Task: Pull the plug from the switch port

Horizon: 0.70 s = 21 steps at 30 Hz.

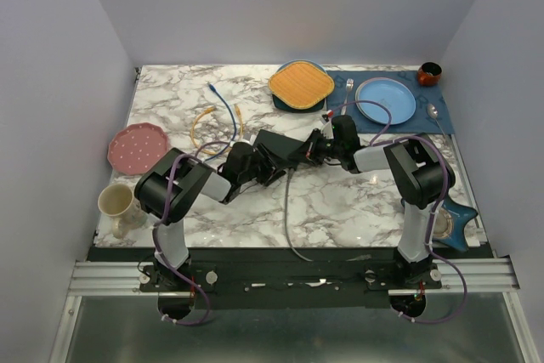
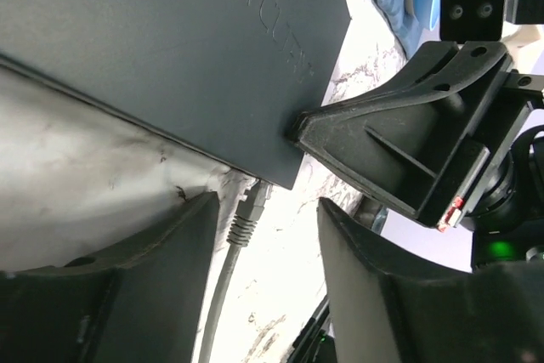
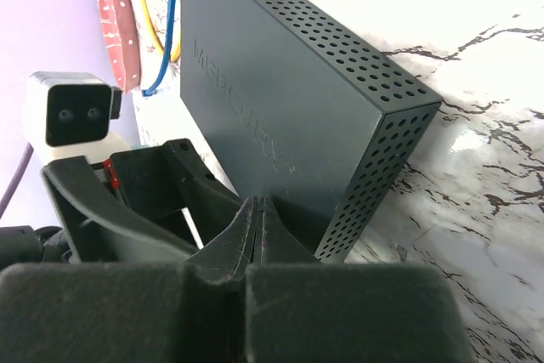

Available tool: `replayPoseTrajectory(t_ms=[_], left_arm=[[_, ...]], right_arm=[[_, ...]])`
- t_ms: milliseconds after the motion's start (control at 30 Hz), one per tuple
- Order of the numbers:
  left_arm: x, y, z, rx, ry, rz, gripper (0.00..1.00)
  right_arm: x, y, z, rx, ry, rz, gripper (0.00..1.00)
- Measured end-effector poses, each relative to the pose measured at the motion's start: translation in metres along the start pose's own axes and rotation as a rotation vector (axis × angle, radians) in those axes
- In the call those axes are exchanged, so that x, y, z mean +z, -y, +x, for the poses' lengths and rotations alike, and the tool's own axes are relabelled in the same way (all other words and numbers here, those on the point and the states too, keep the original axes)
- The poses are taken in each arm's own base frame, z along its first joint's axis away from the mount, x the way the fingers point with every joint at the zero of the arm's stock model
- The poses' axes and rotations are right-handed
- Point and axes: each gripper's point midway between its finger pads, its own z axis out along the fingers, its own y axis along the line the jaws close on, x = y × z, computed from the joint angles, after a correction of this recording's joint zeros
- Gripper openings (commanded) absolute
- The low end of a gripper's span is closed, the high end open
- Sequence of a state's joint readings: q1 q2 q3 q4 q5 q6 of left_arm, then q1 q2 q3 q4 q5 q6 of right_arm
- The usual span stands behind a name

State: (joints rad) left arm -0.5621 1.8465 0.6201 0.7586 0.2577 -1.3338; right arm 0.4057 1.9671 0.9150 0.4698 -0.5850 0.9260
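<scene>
The switch (image 1: 274, 150) is a flat black box lying mid-table between both arms. A grey plug (image 2: 246, 214) meets its near edge at the port, and the plug's grey cable (image 1: 289, 218) trails toward the table's front. My left gripper (image 2: 263, 248) is open, its fingers (image 2: 153, 282) on either side of the plug and cable, neither clearly touching. My right gripper (image 3: 257, 210) is shut with nothing in it. Its tips rest on the switch's top face (image 3: 280, 99) near a corner, which also shows in the left wrist view.
A pink plate (image 1: 133, 146) and a cream cup (image 1: 115, 203) stand at the left. Yellow and blue cables (image 1: 212, 121) lie to the left of the switch. An orange dish (image 1: 301, 83), a blue plate (image 1: 385, 100) on a blue mat, and a brown cup (image 1: 429, 73) sit at the back right.
</scene>
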Motion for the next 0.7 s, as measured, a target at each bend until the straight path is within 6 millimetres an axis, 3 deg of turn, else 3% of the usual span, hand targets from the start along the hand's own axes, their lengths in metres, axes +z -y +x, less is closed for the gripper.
replayPoseTrajectory(t_ms=[700], left_arm=[[0.014,-0.006,0.012,-0.003,-0.034,-0.012,0.31]], right_arm=[[0.000,0.000,0.000,-0.001,0.000,0.000,0.01]])
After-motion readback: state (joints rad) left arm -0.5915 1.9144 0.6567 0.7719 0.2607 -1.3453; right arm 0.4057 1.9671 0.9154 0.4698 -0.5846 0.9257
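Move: The grey plug is almost at the left fingertips: about 1 cm ahead, 2 cm to the right and 2 cm lower. It sits in the near edge of the switch, whose middle is some 8 cm ahead and 1 cm right of that hand. The grey cable trails back, its middle about 11 cm behind and 2 cm right. From the right hand, shut at the switch's right end, the plug lies about 3 cm back, 5 cm left and 2 cm below. The left hand eases about 1.5 cm right and 1.5 cm down onto the grey plug, fingers closing partway around it. ##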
